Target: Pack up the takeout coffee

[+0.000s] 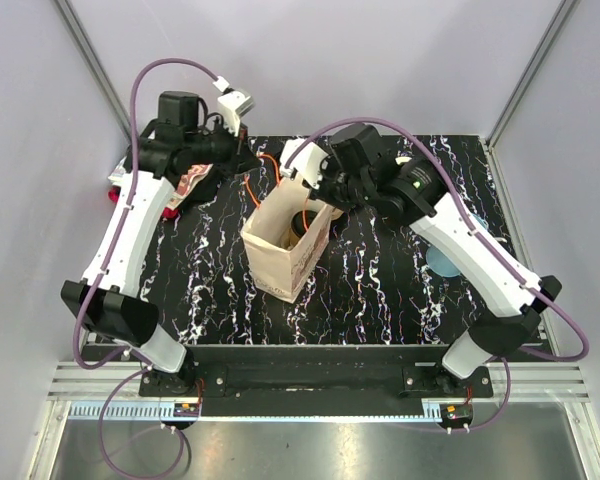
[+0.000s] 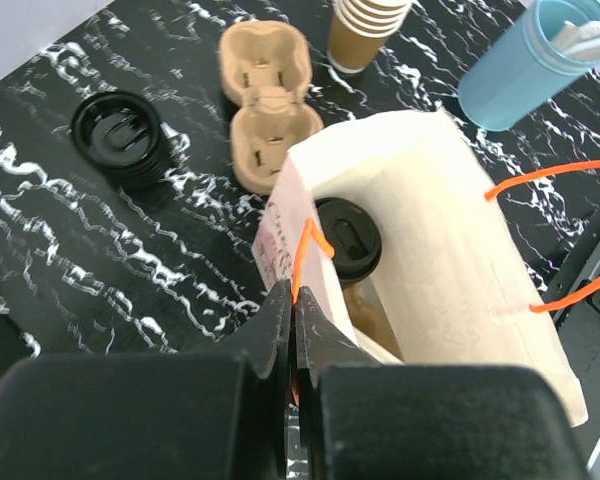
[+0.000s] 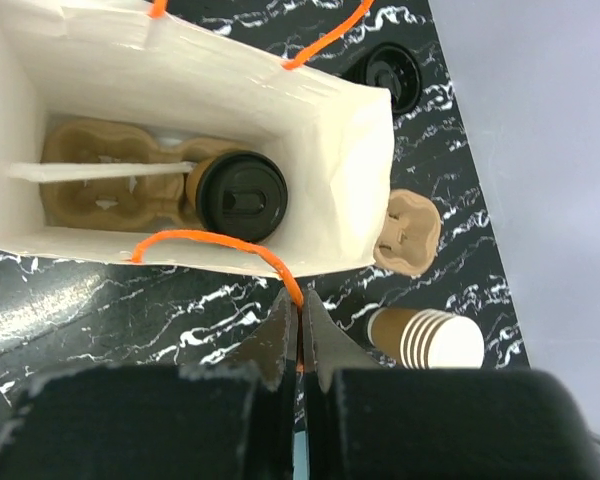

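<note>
The takeout coffee (image 3: 242, 195), a brown cup with a round black lid, stands upright inside the white paper bag (image 3: 350, 190) in a brown pulp carrier (image 3: 100, 185). It also shows in the bag in the left wrist view (image 2: 346, 238) and from above (image 1: 300, 228). My left gripper (image 2: 296, 300) is shut on one orange cord handle (image 2: 305, 255) at the bag's rim. My right gripper (image 3: 300, 305) is shut on the other orange handle (image 3: 220, 240). From above, the left gripper (image 1: 248, 158) hangs off to the left, beyond the rim, and the right gripper (image 1: 308, 188) hangs over the bag's (image 1: 280, 262) far end.
Beside the bag on the black marbled table (image 2: 100, 260) lie a spare pulp carrier (image 2: 268, 105), a stack of black lids (image 2: 120, 138), a stack of lidless paper cups (image 2: 365, 30) and a light blue cup (image 2: 525, 65). A red-and-white packet (image 1: 185, 185) lies under the left arm.
</note>
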Robot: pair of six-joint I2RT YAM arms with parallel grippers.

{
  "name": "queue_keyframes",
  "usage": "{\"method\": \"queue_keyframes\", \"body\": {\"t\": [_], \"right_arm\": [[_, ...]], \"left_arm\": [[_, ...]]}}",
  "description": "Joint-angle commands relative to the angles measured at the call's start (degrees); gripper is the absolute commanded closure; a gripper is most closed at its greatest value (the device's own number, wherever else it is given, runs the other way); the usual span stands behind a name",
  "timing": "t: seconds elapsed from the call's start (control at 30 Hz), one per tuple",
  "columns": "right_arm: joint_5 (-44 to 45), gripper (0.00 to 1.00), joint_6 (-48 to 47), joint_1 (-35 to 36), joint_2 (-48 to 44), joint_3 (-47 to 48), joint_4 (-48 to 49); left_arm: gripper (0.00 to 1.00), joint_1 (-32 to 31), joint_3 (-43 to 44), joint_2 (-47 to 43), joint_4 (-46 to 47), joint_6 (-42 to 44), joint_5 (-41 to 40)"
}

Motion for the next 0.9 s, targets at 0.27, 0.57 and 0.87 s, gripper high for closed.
{"method": "queue_keyframes", "body": {"t": [0.27, 0.57, 0.87], "right_arm": [[6.71, 1.00, -0.64, -2.87, -9.16, -9.11, 3.24], [5.83, 1.00, -0.90, -7.18, -10.31, -11.22, 5.87], [5.30, 1.00, -1.08, -9.03, -10.05, -10.70, 6.05]], "left_arm": [[1.00, -7.00, 5.84, 1.94, 0.35, -1.27, -4.16], [1.00, -7.70, 4.87, 1.06, 1.14, -4.26, -4.96], [1.00, -8.58, 2.06, -2.10, 2.02, -5.14, -3.37]]}}
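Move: The paper bag's middle is about 9 cm back, 7 cm right and 20 cm below the left hand, and 2 cm back, 5 cm left and 20 cm below the right; each hand already has one orange handle pinched. From the left hand the black lid stack is some 10 cm ahead and 6 cm right. From the right hand the spare cup carrier is roughly 15 cm ahead and 10 cm right, the paper cups 12 cm ahead and 20 cm right. The paper bag is carried sideways by its two handles, the shut fingers keeping their pinch. The right hand draws its handle about 7 cm to the right, towards the paper cups, easing a little forward late on and turning some 10 degrees clockwise; the left hand follows right by roughly 4 cm, drifting slightly back. ##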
